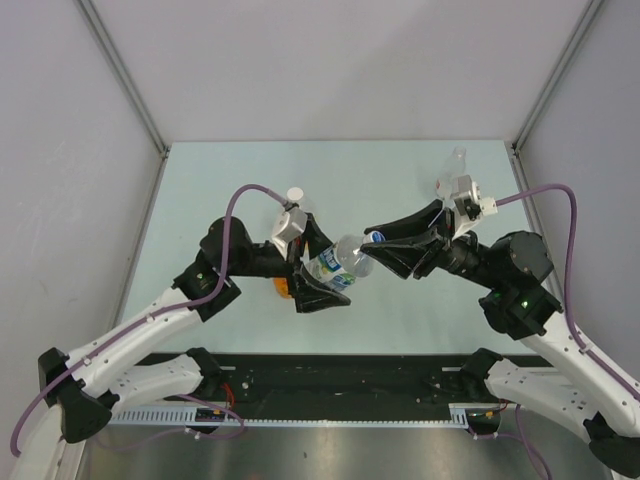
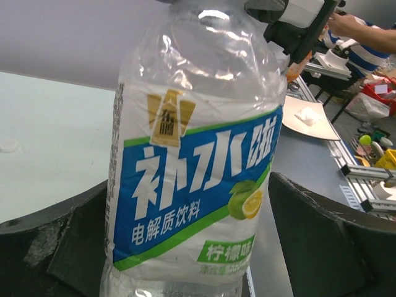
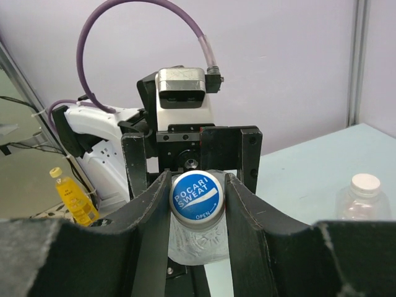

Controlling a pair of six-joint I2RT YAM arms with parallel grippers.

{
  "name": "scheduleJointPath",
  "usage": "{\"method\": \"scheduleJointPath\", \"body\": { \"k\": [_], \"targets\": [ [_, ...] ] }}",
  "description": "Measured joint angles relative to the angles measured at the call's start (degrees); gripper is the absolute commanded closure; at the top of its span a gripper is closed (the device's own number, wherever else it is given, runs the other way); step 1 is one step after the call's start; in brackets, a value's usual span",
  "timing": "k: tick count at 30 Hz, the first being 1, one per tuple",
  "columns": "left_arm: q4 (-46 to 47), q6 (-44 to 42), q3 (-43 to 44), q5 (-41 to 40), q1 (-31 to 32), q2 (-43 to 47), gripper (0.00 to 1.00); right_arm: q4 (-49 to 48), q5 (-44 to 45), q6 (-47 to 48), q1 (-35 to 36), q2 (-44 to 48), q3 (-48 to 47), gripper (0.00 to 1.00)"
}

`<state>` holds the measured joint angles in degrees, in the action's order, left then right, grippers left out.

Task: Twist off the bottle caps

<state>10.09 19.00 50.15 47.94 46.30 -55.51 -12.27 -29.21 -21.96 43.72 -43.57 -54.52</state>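
The blue-label bottle point(image 1: 332, 266) hangs tilted above the table between my two arms. My left gripper point(image 1: 318, 270) stands open around its body point(image 2: 192, 185). The left finger point(image 2: 55, 247) lies against the bottle, and a gap shows by the right finger point(image 2: 334, 235). My right gripper point(image 3: 197, 198) is shut on the blue cap with a white mark point(image 3: 197, 196), also seen from above point(image 1: 372, 240). The cap sits on the bottle's neck. A clear bottle with a white cap point(image 1: 294, 194) stands behind the left wrist and shows in the right wrist view point(image 3: 364, 195). A small slim bottle point(image 1: 455, 168) stands at the back right.
An orange-yellow thing point(image 1: 283, 288) peeks out under the left arm. A yellow bottle point(image 3: 71, 199) shows beside that arm in the right wrist view. A small white round thing point(image 2: 9, 145) lies on the table. Grey walls close in the table's left, back and right sides.
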Motion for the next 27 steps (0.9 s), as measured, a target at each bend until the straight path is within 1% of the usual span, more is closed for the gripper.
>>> {"method": "scheduleJointPath", "body": {
  "k": [7, 9, 12, 13, 15, 16, 18, 19, 22, 24, 25, 26, 27],
  "targets": [
    [0.66, -0.17, 0.0, -4.26, 0.11, 0.02, 0.02, 0.22, 5.88, 0.0, 2.45, 0.02, 0.33, 1.0],
    [1.01, -0.2, 0.0, -4.92, 0.13, 0.02, 0.03, 0.28, 6.84, -0.04, 2.86, 0.02, 0.33, 1.0],
    [1.51, -0.2, 0.0, -5.68, 0.22, 0.0, 0.07, 0.31, 8.13, -0.39, 3.37, 0.0, 0.33, 1.0],
    [1.66, -0.2, -0.02, -5.84, 0.24, 0.0, 0.12, 0.28, 8.39, -0.55, 3.45, -0.02, 0.33, 1.0],
    [2.12, -0.2, -0.11, -5.97, 0.31, -0.11, 0.18, 0.2, 8.68, -1.09, 3.69, -0.11, 0.33, 1.0],
    [2.45, -0.22, -0.24, -6.03, 0.35, -0.17, 0.25, 0.15, 8.83, -1.42, 3.87, -0.17, 0.33, 1.0],
    [2.89, -0.15, -0.44, -5.92, 0.48, -0.22, 0.32, 0.0, 9.16, -1.55, 4.04, -0.26, 0.42, 1.0],
    [3.1, -0.2, -0.57, -5.88, 0.57, -0.2, 0.39, -0.13, 9.35, -1.79, 4.07, -0.33, 0.57, 1.0],
    [3.58, -0.57, -0.83, -5.4, 0.74, -0.2, 0.44, -0.42, 9.44, -2.27, 4.13, -0.48, 0.61, 1.0],
    [4.0, -0.59, -1.01, -5.35, 0.79, -0.2, 0.45, -0.66, 9.42, -2.56, 4.11, -0.61, 0.61, 1.0],
    [4.04, -0.57, -1.07, -5.33, 0.76, -0.2, 0.47, -0.74, 9.44, -2.73, 4.11, -0.7, 0.61, 0.98],
    [4.11, -0.57, -1.11, -5.33, 0.76, -0.2, 0.48, -0.79, 9.46, -2.86, 4.11, -0.74, 0.61, 0.78],
    [4.26, -0.57, -1.22, -5.33, 0.79, -0.13, 0.49, -0.85, 9.44, -3.02, 4.11, -0.79, 0.61, 0.65]
  ]
}}
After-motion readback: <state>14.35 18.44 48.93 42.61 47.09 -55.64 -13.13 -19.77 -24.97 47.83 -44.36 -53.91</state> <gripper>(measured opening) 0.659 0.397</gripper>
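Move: The bottle hangs by its blue cap from the right fingers, the cap right at that hand's point, with the bottle's middle about 5 cm left, 3 cm back and 8 cm down. Its lower body already stands between the wide-open left fingers, its middle some 1 cm ahead, 1 cm right and 2 cm up from the left hand. From that left hand, the white-capped bottle on the table is roughly 17 cm ahead, 7 cm left and 20 cm down; the orange item is 6 cm ahead, 11 cm left and 25 cm down. The bottle's label gets pinched by the left fingers: that hand first eases about 1.5 cm forward, turning some 5 degrees counter-clockwise, then closes from wide open onto the body. The right fingers keep their grip on the blue cap as that hand drifts about 1 cm forward, its attitude shifting a few degrees. ##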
